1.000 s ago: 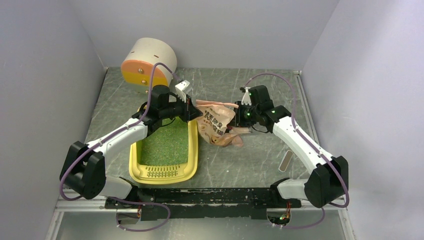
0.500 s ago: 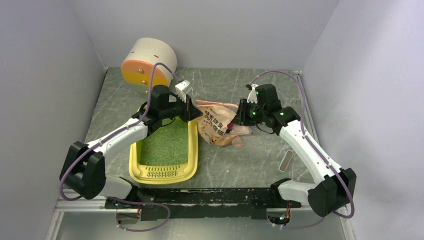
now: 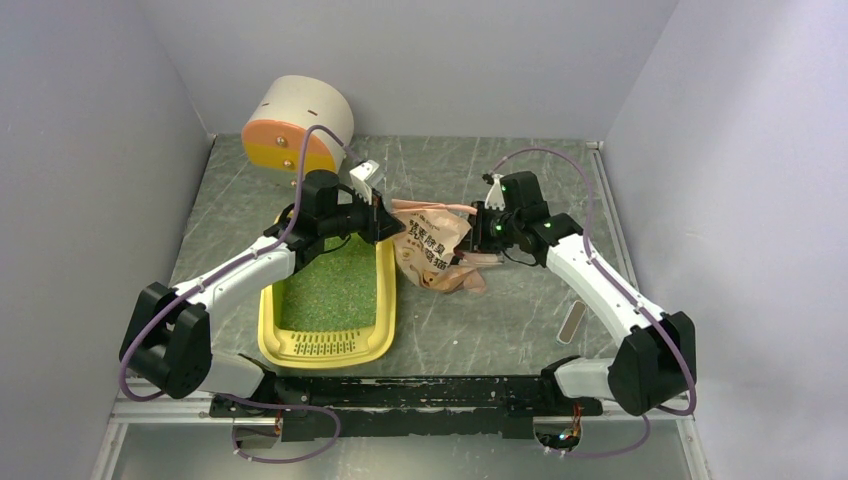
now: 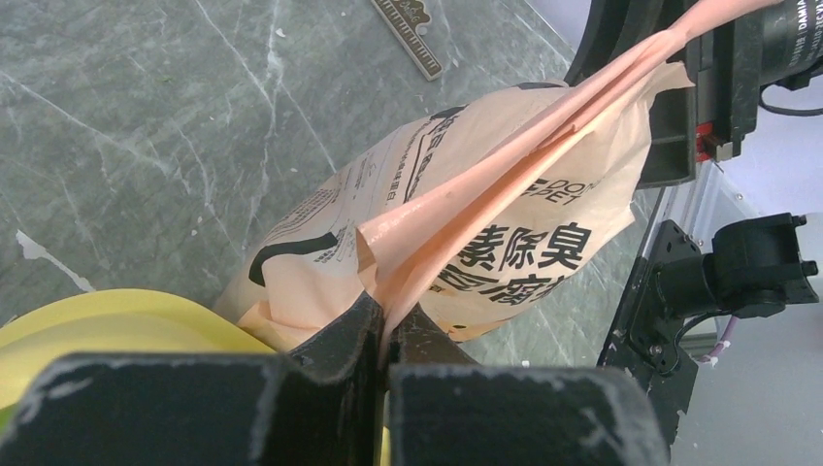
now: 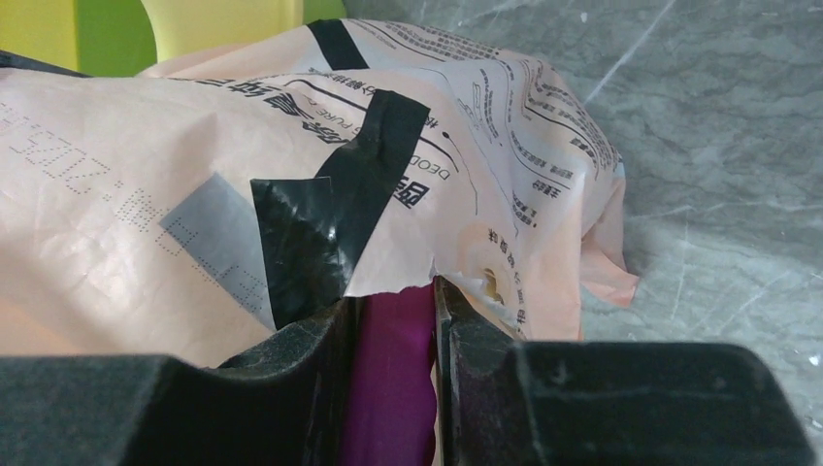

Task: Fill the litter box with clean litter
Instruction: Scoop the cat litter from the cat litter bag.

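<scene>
The yellow litter box (image 3: 376, 335) lies at front left with a bed of green clean litter (image 3: 330, 285) in it. To its right sits the pink-beige printed bag (image 3: 432, 250). My left gripper (image 3: 385, 222) is shut on the bag's folded top edge (image 4: 456, 209), its fingertips (image 4: 364, 325) pinching the film just past the box rim (image 4: 116, 325). From the bag's other side, my right gripper (image 3: 478, 235) is shut on the magenta scoop handle (image 5: 393, 388), which runs under the bag's torn edge (image 5: 194, 194). The scoop's bowl is hidden in the bag.
A white cylinder with an orange end (image 3: 295, 125) stands at the back left corner. A small flat ruler-like strip (image 3: 572, 323) lies on the table at the right. Grey walls close in left, right and behind.
The right gripper pulled back a little to the right half a second ago, then returned to the bag. The left arm, bag and litter box stay put.
</scene>
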You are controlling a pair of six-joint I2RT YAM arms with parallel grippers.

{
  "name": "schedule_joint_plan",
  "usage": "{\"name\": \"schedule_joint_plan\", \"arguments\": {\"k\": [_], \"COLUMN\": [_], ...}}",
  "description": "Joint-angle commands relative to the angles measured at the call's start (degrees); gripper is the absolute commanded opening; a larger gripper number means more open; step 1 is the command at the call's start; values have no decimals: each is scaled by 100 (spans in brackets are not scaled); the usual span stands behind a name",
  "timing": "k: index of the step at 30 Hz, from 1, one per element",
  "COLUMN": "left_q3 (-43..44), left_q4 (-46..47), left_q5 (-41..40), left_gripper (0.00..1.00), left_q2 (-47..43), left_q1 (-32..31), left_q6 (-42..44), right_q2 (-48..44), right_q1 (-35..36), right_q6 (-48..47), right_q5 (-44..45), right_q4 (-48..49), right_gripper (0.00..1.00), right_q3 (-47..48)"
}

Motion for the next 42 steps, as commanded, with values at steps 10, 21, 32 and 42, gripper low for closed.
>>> {"name": "schedule_joint_plan", "arguments": {"k": [10, 21, 32, 42], "left_q3": [-57, -147, -269, -216], "left_q4": [355, 463, 578, 633], "left_q5": [193, 211, 229, 29], "left_gripper": [5, 5, 5, 5], "left_q2": [-59, -72, -92, -97], "left_q1": [-78, -78, -78, -79], "left_q6": [-240, -309, -362, -448], "right_q2": [-679, -917, -1033, -1841], "right_q1": [-113, -910, -1498, -2309], "right_q6": [1738, 3662, 5009, 4208], "right_q5": [-1514, -2567, -3266, -3637], "right_q4": [2656, 5170, 7501, 6154], "right_gripper": [0, 0, 0, 0], "right_q3": [-1103, -2447, -3553, -3554]}}
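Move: The right hand holds the scoop at the cat litter bag's open mouth; the bag's middle lies about 6 cm to its left, 2 cm back and 8 cm below. The litter box is some 31 cm left and 9 cm back, about 12 cm lower. The left hand still pinches the bag's rim, with the bag's middle about 8 cm to its right, 5 cm back and 10 cm below. The right hand tilts the scoop in the bag up some 45 degrees, then draws right and rises 4 cm. ##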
